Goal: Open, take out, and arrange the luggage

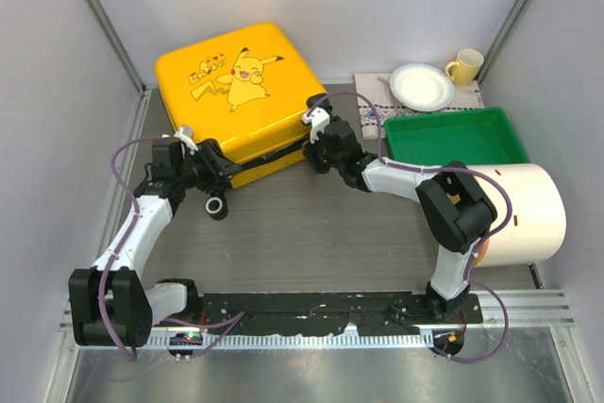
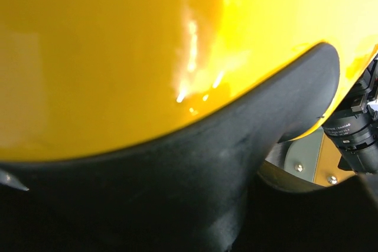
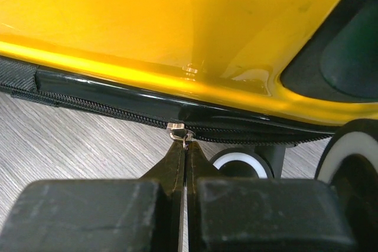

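The luggage (image 1: 236, 92), a yellow hard-shell case with a cartoon print, lies flat at the back left of the table. My right gripper (image 1: 318, 145) is at its front right corner. In the right wrist view the right gripper (image 3: 185, 190) is shut on the silver metal zipper pull, which hangs from the metal slider (image 3: 179, 129) on the black zipper. Two small wheels (image 3: 241, 162) show beside it. My left gripper (image 1: 209, 172) is against the case's front left corner. Its wrist view shows mostly yellow shell (image 2: 118, 57) and a dark shape (image 2: 195, 175), with no fingers to be made out.
A green tray (image 1: 458, 137) stands right of the case, with a large cream cylinder (image 1: 524, 214) in front of it. A white plate (image 1: 422, 87) and a yellow cup (image 1: 464, 65) sit on a cloth at the back right. A small black ring-shaped piece (image 1: 218, 207) is by the left wrist.
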You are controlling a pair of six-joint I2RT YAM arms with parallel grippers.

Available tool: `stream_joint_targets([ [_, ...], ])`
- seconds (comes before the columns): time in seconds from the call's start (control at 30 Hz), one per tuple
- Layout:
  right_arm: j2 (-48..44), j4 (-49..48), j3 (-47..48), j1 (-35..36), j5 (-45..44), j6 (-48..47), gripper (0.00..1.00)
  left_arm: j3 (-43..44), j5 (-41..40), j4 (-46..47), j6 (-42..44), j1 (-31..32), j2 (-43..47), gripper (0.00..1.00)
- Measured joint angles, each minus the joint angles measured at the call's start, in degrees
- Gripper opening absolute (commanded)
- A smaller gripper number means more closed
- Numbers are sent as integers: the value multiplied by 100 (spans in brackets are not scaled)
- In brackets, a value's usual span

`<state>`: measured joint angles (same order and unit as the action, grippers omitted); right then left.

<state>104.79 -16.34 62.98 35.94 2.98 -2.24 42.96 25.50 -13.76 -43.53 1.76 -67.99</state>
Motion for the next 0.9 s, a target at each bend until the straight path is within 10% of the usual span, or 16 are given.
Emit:
stream_joint_targets([
  [0.9,654,162,863,1147,-151,625,1,181,-313,-286,170,52,-101,0],
])
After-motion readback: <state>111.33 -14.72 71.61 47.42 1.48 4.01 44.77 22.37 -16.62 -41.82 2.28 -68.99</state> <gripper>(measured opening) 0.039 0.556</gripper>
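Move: The right fingertips already hold the zipper pull at the suitcase's front seam; the black patch across that seam lies about 12 cm to their left and 4 cm back, level. The far-right wheels stand some 6 cm right and 7 cm ahead, a little lower, and the near wheel roughly 23 cm left and 11 cm back, some 6 cm lower. From the left hand the patch is about 10 cm right, 2 cm ahead and slightly below. Left and somewhat back, the right hand drags the zipper pull about 11 cm along the suitcase's seam, away from the far-right wheels and up to the patch, slow at first, then in a quick sweep that stops about halfway through, after which it all but stays there. The fingers keep their pinch, turning slightly counter-clockwise; the left hand stays against the black corner guard by the near wheel. ##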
